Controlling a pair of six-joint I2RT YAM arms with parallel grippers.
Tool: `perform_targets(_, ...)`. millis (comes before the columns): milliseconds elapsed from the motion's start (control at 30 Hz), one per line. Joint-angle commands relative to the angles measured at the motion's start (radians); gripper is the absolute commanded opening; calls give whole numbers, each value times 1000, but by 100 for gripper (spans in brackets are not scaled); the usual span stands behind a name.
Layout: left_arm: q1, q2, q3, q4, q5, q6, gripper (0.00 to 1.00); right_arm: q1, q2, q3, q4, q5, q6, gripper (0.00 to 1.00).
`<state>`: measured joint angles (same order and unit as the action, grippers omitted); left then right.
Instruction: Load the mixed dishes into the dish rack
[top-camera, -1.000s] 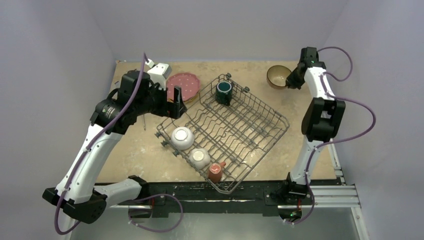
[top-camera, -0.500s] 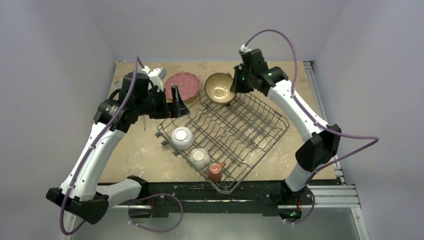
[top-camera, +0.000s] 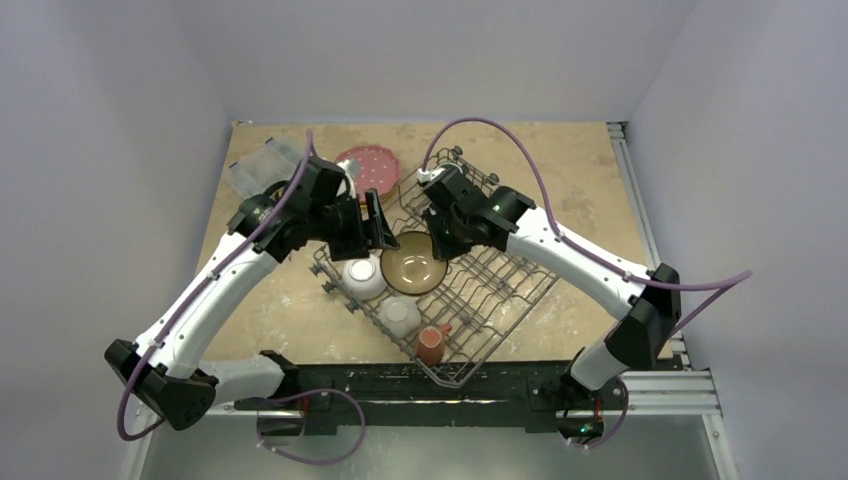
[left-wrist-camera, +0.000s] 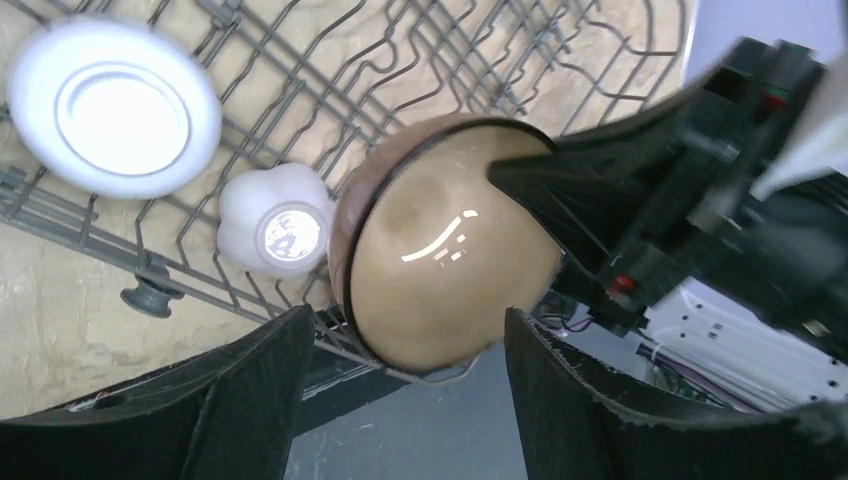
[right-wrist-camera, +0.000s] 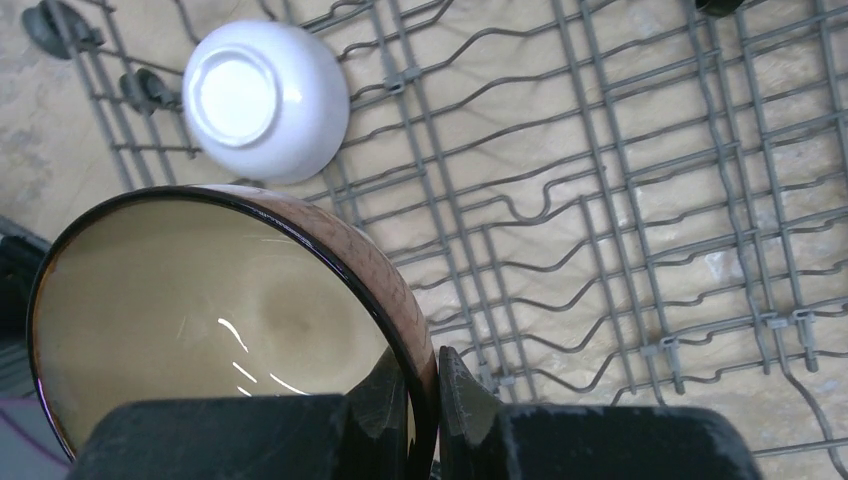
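My right gripper is shut on the rim of the brown bowl and holds it tilted over the near-left part of the grey wire dish rack. In the right wrist view the fingertips pinch the bowl's rim. My left gripper is open and empty just left of the bowl; its wrist view shows the bowl between the spread fingers. The white bowl, small floral bowl and red mug sit in the rack. The pink dotted plate lies behind the rack. The teal mug and yellow plate are hidden.
A clear plastic box sits at the far left of the table. The two arms nearly meet over the rack's left corner. The rack's right half holds only bare tines. Purple cables loop above both arms.
My right arm carried the brown bowl from the far right table corner to the rack's back, then down over its left part. My left gripper swung right toward the bowl.
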<state>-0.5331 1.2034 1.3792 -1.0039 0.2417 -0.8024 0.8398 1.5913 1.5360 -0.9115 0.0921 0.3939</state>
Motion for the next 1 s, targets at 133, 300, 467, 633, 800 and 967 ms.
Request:
perform_targets(133, -126, 31, 63, -136, -258, -23, 54, 80, -123, 7, 80, 62, 85, 0)
perform_targets(300, -153, 65, 82, -154, -261, -7, 50, 107, -144, 40, 73, 98, 98, 0)
perform_targets(467, -169, 83, 63, -121, -236, -1, 39, 121, -112, 117, 38, 150, 89, 0)
perform_targets(633, -174, 99, 89, -113, -211, 60, 14, 141, -73, 189, 3, 183, 83, 0)
perform_targets(800, -166, 117, 128, -102, -172, 112, 0, 143, -59, 211, -34, 174, 108, 9)
perform_targets(967, -61, 76, 62, 45, 84, 77, 0, 126, -92, 206, -38, 59, 114, 60)
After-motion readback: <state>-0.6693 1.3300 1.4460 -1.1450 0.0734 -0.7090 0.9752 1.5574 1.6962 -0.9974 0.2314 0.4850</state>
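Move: The tan bowl is held at its right rim by the right fingers, its middle some 6 cm left of that hand, 3 cm back and 3 cm below. From the open left hand the tan bowl lies about 8 cm right, 1 cm ahead and 9 cm below. Upside down in the rack, roughly 17 cm lower than the left hand, sit the white bowl, 9 cm left and 2 cm ahead, and the white cup, 1 cm right and 8 cm back. The right hand keeps its pinch and brings the tan bowl up about 5 cm and a little back, to the left hand, which sinks some 4 cm and slightly back, rolls its left side up about 15 degrees and shuts its fingers on the bowl's left rim. Only then do the right fingers open about halfway and let go, that hand staying around the right rim. ##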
